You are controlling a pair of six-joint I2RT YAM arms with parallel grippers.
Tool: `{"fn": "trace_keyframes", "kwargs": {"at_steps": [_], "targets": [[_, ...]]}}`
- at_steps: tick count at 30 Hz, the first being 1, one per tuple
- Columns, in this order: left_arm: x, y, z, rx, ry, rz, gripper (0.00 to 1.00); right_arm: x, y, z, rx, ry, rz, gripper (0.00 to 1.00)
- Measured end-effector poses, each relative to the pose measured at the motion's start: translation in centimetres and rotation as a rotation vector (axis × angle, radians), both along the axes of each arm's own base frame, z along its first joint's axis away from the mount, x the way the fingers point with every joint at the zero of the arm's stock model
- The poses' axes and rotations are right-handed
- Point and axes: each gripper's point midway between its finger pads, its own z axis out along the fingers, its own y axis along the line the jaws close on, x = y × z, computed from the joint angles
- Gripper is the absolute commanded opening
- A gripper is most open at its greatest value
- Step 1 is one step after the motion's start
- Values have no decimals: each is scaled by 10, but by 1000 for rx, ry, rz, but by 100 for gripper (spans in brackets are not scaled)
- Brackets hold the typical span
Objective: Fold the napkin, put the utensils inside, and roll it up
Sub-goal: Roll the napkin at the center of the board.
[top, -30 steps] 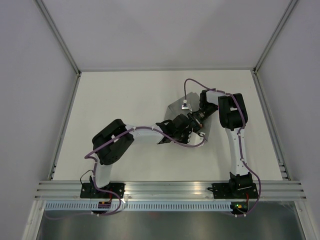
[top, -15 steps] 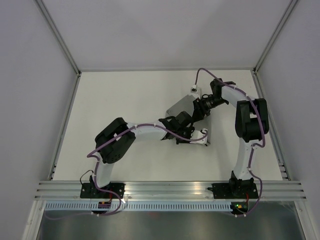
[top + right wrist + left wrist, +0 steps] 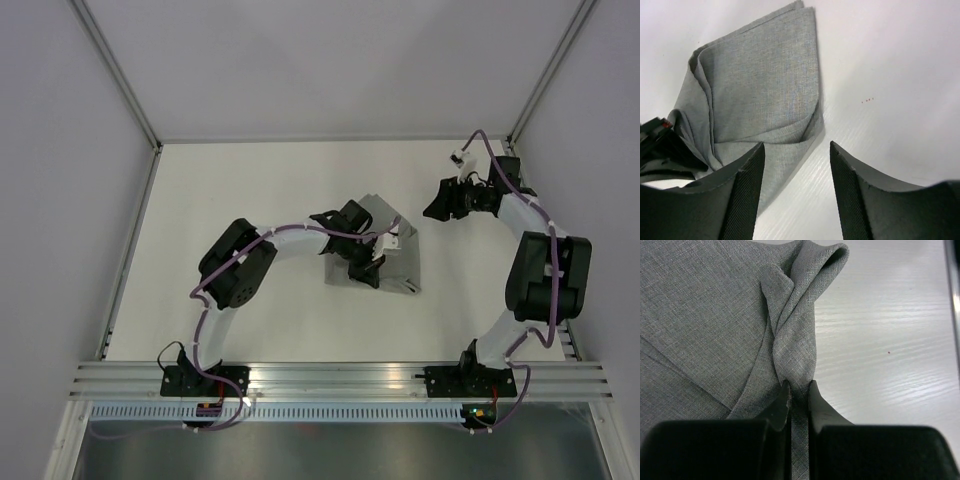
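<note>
The grey napkin [image 3: 398, 262] lies folded in layers on the white table, right of centre. My left gripper [image 3: 367, 268] is over its left part and shut on a pinched-up ridge of cloth [image 3: 795, 340], which runs between the fingertips [image 3: 782, 392]. My right gripper [image 3: 441, 205] hangs open at the back right, apart from the napkin, with nothing between its fingers [image 3: 747, 170]. In the right wrist view the napkin [image 3: 765, 85] lies ahead, bunched at its left edge. The utensils are out of view.
Bare white table [image 3: 250, 190] surrounds the napkin. Metal frame rails run along the right edge [image 3: 540, 250] and the near edge [image 3: 330, 375]. The left arm's elbow [image 3: 240, 265] sits low over the table's left half.
My right gripper opened, let go of the napkin and drew back to the far right. The left gripper kept its pinch and shifted slightly toward the near edge.
</note>
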Motion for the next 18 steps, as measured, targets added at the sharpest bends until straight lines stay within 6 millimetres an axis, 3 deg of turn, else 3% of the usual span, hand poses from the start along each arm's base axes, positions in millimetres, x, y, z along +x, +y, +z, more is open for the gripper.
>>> {"fn": "trace_keyframes", "kwargs": {"at_steps": [5,8,12,15,18], "targets": [[-5,10,1,-29,229,16,2,-30,10,42,-70,-189,69,56],[-8,13,0,-34,353,24,2,-54,25,56,-140,-304,166,58],[-14,18,0,-28,494,36,2,-99,69,41,-242,-387,351,59],[-19,23,-1,-18,576,45,2,-138,102,12,-308,-395,516,60],[-24,26,-1,-6,640,51,2,-162,119,-15,-366,-375,628,60]]}}
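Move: The right hand, empty and open, is going for the right end of the napkin's rolled near edge, about 20 cm back, 11 cm to its left and 9 cm below it. The napkin's right corner lies only some 5 cm back and 9 cm left, its far corner about 4 cm ahead and 21 cm left, both some 10 cm down. The left hand already pinches the roll; the roll's right end is about 10 cm to its right and 1 cm back. Back and to its left, the right hand swings about 20 cm towards the roll's right end, arching up some 5 cm first, then sinking, still open and turning counter-clockwise. The left hand keeps its pinch and twists the roll about 35 degrees, top going forward, while drawing it a few centimetres back and left. ##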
